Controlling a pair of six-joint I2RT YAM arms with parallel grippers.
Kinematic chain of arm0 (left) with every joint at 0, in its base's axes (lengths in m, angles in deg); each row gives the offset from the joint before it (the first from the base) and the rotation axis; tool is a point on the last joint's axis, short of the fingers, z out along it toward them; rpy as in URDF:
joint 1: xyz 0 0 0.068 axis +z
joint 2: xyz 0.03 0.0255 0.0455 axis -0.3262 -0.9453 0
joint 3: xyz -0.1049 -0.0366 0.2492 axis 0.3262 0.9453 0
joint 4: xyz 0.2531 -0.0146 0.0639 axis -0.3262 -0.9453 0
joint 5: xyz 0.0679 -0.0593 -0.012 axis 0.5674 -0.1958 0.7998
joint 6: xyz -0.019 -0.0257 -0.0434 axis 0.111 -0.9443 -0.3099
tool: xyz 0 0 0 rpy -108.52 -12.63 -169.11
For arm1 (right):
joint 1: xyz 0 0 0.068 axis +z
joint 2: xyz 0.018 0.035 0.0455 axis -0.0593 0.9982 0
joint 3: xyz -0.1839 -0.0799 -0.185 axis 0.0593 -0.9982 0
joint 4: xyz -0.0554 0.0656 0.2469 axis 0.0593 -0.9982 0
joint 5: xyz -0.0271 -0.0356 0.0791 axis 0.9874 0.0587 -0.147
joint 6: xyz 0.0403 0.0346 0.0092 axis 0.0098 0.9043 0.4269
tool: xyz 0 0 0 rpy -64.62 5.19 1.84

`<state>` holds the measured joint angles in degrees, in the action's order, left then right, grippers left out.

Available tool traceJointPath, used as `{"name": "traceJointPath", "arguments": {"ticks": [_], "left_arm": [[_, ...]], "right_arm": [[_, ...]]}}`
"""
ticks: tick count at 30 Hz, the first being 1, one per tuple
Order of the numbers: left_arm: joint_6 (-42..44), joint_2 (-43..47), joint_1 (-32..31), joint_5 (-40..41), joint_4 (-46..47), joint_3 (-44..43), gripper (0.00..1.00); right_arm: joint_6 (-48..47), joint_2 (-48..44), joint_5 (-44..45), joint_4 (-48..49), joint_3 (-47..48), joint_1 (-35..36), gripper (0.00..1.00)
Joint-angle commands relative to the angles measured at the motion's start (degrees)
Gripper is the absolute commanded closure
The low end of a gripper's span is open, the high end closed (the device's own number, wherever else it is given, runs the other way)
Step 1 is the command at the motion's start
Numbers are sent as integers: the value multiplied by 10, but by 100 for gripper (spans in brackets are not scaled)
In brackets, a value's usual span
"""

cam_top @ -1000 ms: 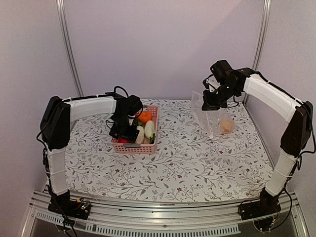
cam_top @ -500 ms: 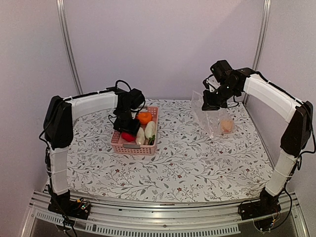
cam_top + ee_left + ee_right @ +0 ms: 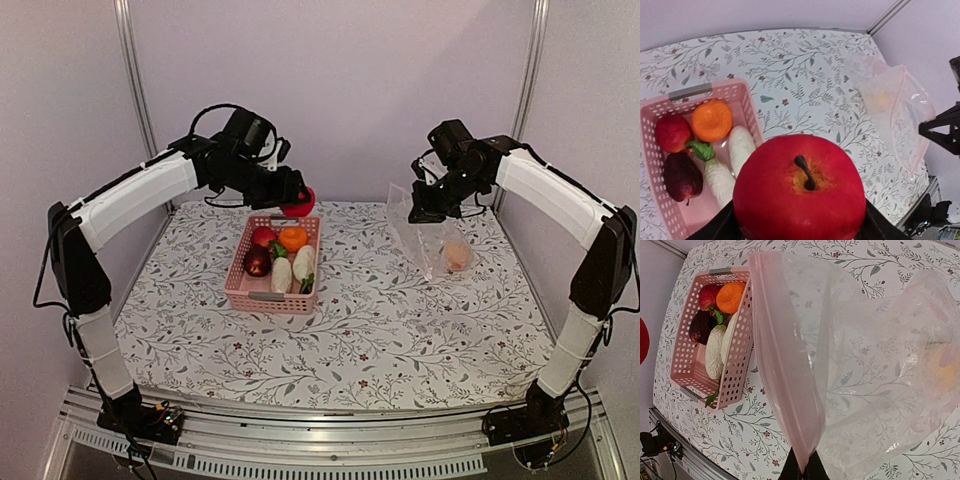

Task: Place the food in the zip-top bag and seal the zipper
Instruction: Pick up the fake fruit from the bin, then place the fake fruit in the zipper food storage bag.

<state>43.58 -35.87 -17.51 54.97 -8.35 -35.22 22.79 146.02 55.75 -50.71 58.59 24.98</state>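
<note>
My left gripper (image 3: pixel 296 204) (image 3: pixel 799 226) is shut on a red apple (image 3: pixel 300 207) (image 3: pixel 800 190), held in the air above the far end of the pink basket (image 3: pixel 268 297) (image 3: pixel 690 93). In the basket lie an orange piece (image 3: pixel 293 238) (image 3: pixel 712 120), a red piece (image 3: pixel 263 236), a dark purple piece (image 3: pixel 257 261) and two white radishes (image 3: pixel 283 272). My right gripper (image 3: pixel 424 212) (image 3: pixel 802 471) is shut on the mouth edge of the zip-top bag (image 3: pixel 432 240) (image 3: pixel 875 370), holding it up with its pinkish zipper (image 3: pixel 782 360) gaping. An orange-yellow piece (image 3: pixel 458 255) (image 3: pixel 942 362) rests inside the bag.
The floral tablecloth (image 3: pixel 360 330) covers the table. Walls and metal posts (image 3: pixel 137 90) close in the back and sides. The basket stands left of centre and the bag at the back right, with bare cloth between them.
My left arm has risen out of the basket with the red apple and swung up and to the right. The right arm and bag have stayed still.
</note>
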Motion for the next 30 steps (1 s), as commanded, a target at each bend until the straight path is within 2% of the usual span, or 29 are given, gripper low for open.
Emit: {"name": "traceJointPath", "arguments": {"ticks": [1, 7, 14, 24, 27, 30], "left_arm": [[-13, 3, -27, -127, 188, 5, 51], [-6, -34, -59, -188, 220, -34, 53], [5, -64, -90, -218, 245, -40, 55], [-4, -122, -97, -142, 201, -84, 57], [-12, -135, -97, -123, 189, -94, 51], [-18, -141, -97, -98, 179, -103, 38]], "right_arm": [[8, -8, -28, -6, 27, -2, 100], [27, -3, -63, 13, 36, 5, 100], [53, 8, -102, 34, 44, 14, 100], [84, -1, -154, 37, 61, 19, 100], [91, -4, -163, 38, 63, 20, 100], [95, -3, -174, 35, 64, 20, 100]]}}
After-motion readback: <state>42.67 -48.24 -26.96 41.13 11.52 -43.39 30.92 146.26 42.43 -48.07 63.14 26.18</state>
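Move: With the red apple already gripped in my left hand, the zip-top bag's open mouth lies about 23 cm to the right, some 3 cm nearer me and 5 cm lower. The bin is almost below that hand, 1 cm farther out, 5 cm left and 21 cm down; its orange fruit is 8 cm ahead, 0 cm sideways and 20 cm down. For my right hand, pinching the bag's edge, the apple is about 25 cm left, 3 cm farther out and 2 cm higher, while the yellow fruit in the bag is 15 cm right, 5 cm farther out and 18 cm below. I swing the apple about 16 cm to the right, away from over the bin to the bag's mouth, first arching up some 7 cm and drawing slightly back, then sinking and easing forward again, while my left fingers keep their grip and swing up and clockwise to point more to the right. My right hand, still pinching the bag's edge shut in its fingers, brings it about 5 cm left and 4 cm up to meet the apple, tilting some 15 degrees. ##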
